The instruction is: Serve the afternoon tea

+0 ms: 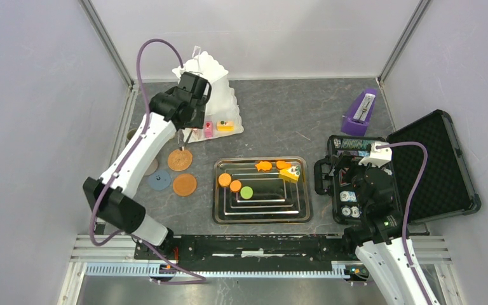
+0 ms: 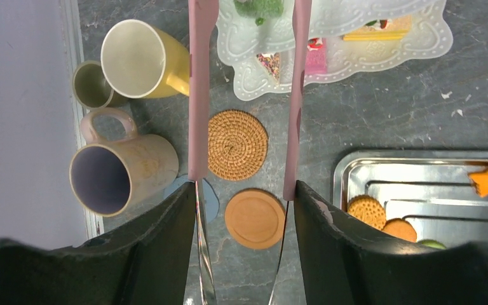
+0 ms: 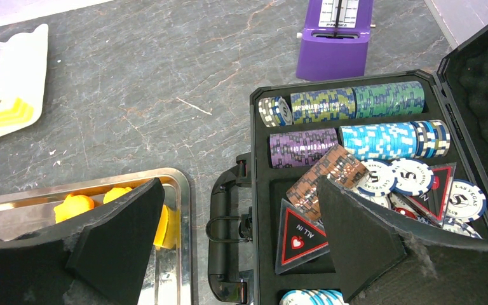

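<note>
My left gripper holds metal tongs with pink tips. The tips stand spread over the white tiered stand, either side of a sprinkled cake slice; nothing is pinched between them. A pink cake and a yellow cake lie on the bottom tier. The yellow mug, small green mug and beige-lilac mug stand by the left wall. Orange biscuits, a green biscuit and other toy food lie on the steel tray. My right gripper hangs open over the case handle.
A woven coaster, a wooden coaster and a blue one lie between the mugs and the tray. The open black case of poker chips sits at the right, with the purple metronome behind it. Walls close in both sides.
</note>
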`<state>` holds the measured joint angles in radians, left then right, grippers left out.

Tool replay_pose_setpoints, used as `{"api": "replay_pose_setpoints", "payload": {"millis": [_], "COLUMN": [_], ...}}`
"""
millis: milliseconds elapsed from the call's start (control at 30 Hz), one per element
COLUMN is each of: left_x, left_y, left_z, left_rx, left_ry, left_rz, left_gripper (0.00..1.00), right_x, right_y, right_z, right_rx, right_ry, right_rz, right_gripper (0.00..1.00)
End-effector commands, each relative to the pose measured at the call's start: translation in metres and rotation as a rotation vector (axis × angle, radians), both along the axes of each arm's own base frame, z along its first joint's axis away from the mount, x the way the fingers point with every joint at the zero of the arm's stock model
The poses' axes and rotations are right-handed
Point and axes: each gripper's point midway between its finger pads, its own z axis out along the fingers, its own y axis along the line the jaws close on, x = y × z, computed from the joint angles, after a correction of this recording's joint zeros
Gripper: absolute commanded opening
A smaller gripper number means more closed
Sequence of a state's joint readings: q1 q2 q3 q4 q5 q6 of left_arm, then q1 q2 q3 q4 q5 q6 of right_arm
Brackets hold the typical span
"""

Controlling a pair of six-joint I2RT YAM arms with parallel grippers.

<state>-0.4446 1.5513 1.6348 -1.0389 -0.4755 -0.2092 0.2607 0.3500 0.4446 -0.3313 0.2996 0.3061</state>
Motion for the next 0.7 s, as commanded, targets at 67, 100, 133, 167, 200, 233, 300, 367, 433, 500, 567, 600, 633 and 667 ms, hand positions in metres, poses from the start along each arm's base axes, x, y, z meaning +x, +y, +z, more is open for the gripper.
{"api": "replay_pose_setpoints", "payload": {"millis": [67, 100, 133, 167, 200, 233, 300, 367, 433, 500, 567, 600, 633, 667], "left_x": [-0.037, -0.045, -0.054, -0.065, -0.073, -0.083, -0.1, -0.114, -0.129, -0.141, -0.155, -0.157, -0.155, -0.151], "left_y": [0.009, 0.009, 0.004, -0.004, -0.013, -0.027, -0.054, -0.087, -0.128, -0.167, -0.197, -0.207, -0.212, -0.215], "left_z": [0.01, 0.004, -0.002, -0.008, -0.011, -0.012, -0.009, -0.004, -0.006, -0.016, -0.029, -0.037, -0.041, -0.044], "left_rx": [-0.055, -0.064, -0.096, -0.147, -0.2, -0.27, -0.367, -0.394, -0.389, -0.36, -0.293, -0.264, -0.226, -0.19], "left_ry": [-0.002, 0.02, 0.045, 0.07, 0.084, 0.097, 0.096, 0.084, 0.096, 0.1, 0.109, 0.095, 0.065, 0.033], "left_rz": [-0.019, -0.027, -0.052, -0.088, -0.119, -0.165, -0.219, -0.291, -0.413, -0.575, -0.797, -0.886, -0.954, -1.005], "left_gripper": [0.62, 0.61, 0.61, 0.61, 0.61, 0.61, 0.61, 0.6, 0.61, 0.61, 0.61, 0.61, 0.61, 0.61], "right_x": [0.004, 0.004, 0.004, 0.004, 0.005, 0.005, 0.006, 0.008, 0.009, 0.009, 0.008, 0.007, 0.006, 0.004], "right_y": [0.0, 0.0, 0.001, 0.001, 0.001, 0.001, 0.002, 0.003, 0.004, 0.004, 0.003, 0.001, 0.0, -0.002], "right_z": [0.006, 0.005, 0.004, 0.005, 0.004, 0.004, 0.003, 0.002, 0.003, 0.005, 0.006, 0.007, 0.007, 0.008], "right_rx": [0.003, 0.002, 0.002, 0.003, 0.003, 0.003, 0.003, 0.005, 0.006, 0.007, 0.003, -0.001, -0.003, -0.007], "right_ry": [-0.021, -0.02, -0.019, -0.021, -0.021, -0.022, -0.021, -0.019, -0.02, -0.024, -0.024, -0.025, -0.025, -0.027], "right_rz": [-0.002, -0.002, -0.001, -0.001, 0.001, 0.0, 0.005, 0.006, 0.009, 0.009, 0.007, 0.001, -0.004, -0.012], "right_gripper": [0.98, 0.98, 0.98, 0.98, 0.98, 0.98, 0.98, 0.98, 0.98, 0.98, 0.98, 0.98, 0.98, 0.98]}}
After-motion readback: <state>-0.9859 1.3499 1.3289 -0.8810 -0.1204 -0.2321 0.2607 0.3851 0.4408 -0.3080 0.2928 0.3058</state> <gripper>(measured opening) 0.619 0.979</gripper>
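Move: The left hand, holding the pink-tipped tongs, has the yellow cake in the tray about 32 cm to its right, 8 cm back and some 20 cm below. On the same tray, the orange fish lies about 23 cm right and 6 cm back, the green cookie about 16 cm right and 16 cm back. The green cake on the stand's middle tier is some 11 cm ahead and 11 cm below. From the idle right hand, the yellow cake lies about 14 cm left and 3 cm ahead. With the tongs still held and spread, the left hand draws back from the green cake and the tiered stand, rising only about 1 cm as it starts. Then it swings quickly right over the tray towards the yellow cake, ending some 18 cm to the right, 16 cm back and 4 cm lower, the wrist turning about 40 degrees clockwise so the pink tips point forward and right. ##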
